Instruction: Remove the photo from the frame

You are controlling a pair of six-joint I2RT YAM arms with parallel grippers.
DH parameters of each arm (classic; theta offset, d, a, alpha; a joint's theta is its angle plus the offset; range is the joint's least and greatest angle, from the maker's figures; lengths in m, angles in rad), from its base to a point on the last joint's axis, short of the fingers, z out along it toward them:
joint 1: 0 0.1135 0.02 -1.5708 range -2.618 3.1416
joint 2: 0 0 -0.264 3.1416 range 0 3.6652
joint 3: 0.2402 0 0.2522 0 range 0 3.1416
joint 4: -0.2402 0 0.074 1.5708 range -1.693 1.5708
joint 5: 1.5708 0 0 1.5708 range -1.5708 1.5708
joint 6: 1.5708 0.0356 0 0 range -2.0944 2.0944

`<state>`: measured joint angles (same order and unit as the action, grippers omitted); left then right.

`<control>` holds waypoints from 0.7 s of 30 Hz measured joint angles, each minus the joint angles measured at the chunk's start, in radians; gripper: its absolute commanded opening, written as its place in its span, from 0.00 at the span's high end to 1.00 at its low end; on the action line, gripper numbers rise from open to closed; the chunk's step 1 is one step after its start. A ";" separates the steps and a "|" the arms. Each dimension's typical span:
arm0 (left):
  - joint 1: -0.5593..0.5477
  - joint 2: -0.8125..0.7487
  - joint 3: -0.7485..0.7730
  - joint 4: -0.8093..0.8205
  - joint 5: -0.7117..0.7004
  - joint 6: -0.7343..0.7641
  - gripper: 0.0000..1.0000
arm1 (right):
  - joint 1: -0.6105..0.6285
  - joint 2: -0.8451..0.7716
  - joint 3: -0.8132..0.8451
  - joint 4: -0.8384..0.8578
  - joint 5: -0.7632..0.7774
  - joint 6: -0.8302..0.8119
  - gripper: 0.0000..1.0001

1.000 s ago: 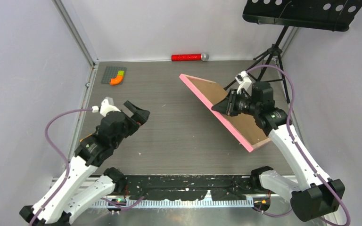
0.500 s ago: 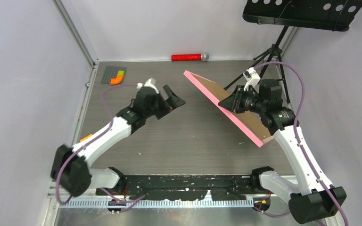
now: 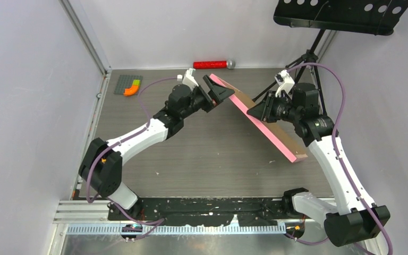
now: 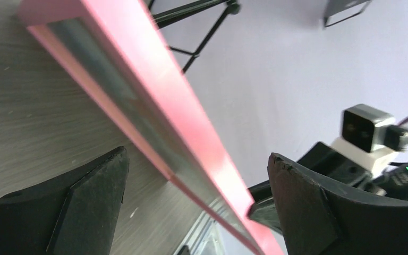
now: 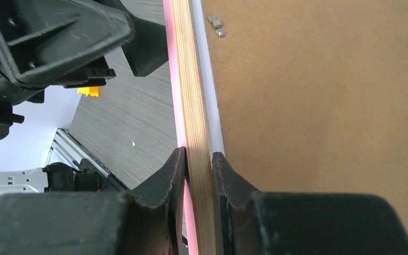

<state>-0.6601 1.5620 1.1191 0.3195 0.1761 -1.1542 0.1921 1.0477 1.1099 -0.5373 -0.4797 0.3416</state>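
The frame (image 3: 260, 125) is pink and held tilted up on edge at the centre right. My right gripper (image 3: 252, 112) is shut on its rim partway along. In the right wrist view the jaws (image 5: 198, 156) clamp the pale wood rim (image 5: 191, 79), with the brown backing board (image 5: 319, 106) and a metal tab (image 5: 216, 24) beside it. My left gripper (image 3: 220, 90) is open at the frame's far corner. In the left wrist view its jaws (image 4: 197, 159) straddle the pink edge (image 4: 180, 95) without touching, beside the glass face (image 4: 111, 69). The photo is hidden.
A red microphone (image 3: 212, 65) lies at the back wall. A grey baseplate with orange and green bricks (image 3: 129, 85) sits at the back left. A black tripod (image 3: 308, 58) carrying a music stand tray (image 3: 340, 13) stands at the back right, close behind the right arm.
My left arm has reached forward and right from the near left until its open jaws straddle the frame's far corner. My right gripper has tipped the frame more steeply on edge.
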 measured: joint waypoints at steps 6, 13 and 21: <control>-0.009 0.053 0.059 0.055 -0.019 -0.032 0.16 | 0.000 0.018 0.024 -0.015 -0.002 -0.003 0.95; -0.057 0.192 0.335 -0.215 -0.177 -0.001 0.55 | 0.000 0.019 0.043 -0.026 0.016 -0.042 0.89; -0.111 0.227 0.516 -0.549 -0.352 -0.045 0.79 | 0.057 0.013 0.094 -0.089 0.163 -0.187 0.30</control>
<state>-0.7712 1.7889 1.6348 -0.2298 -0.1764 -1.1992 0.2489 1.0603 1.2037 -0.6262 -0.3172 0.1543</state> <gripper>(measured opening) 0.385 0.546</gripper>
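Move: The frame stands aslant in the right gripper. The stretch of its upper border that the left hand goes for lies about 4 cm ahead of that hand and 3 cm to its right, roughly level with it. The right gripper is some 10 cm to the left hand's right and 4 cm back, and the red microphone lies about 19 cm ahead, 3 cm left and 27 cm below. From the right hand, that same stretch is some 7 cm ahead and 6 cm left. The frame's upper border is passed from hand to hand: the left hand reaches about 5 cm forward and right, straddles it with wide-open fingers, and closes them to pinch it, rolling left side up, tipping down and turning counter-clockwise, some 20 degrees in all. Near the end the right fingers open from their hold and the hand eases a centimetre or two right and up, rolling left side down. ##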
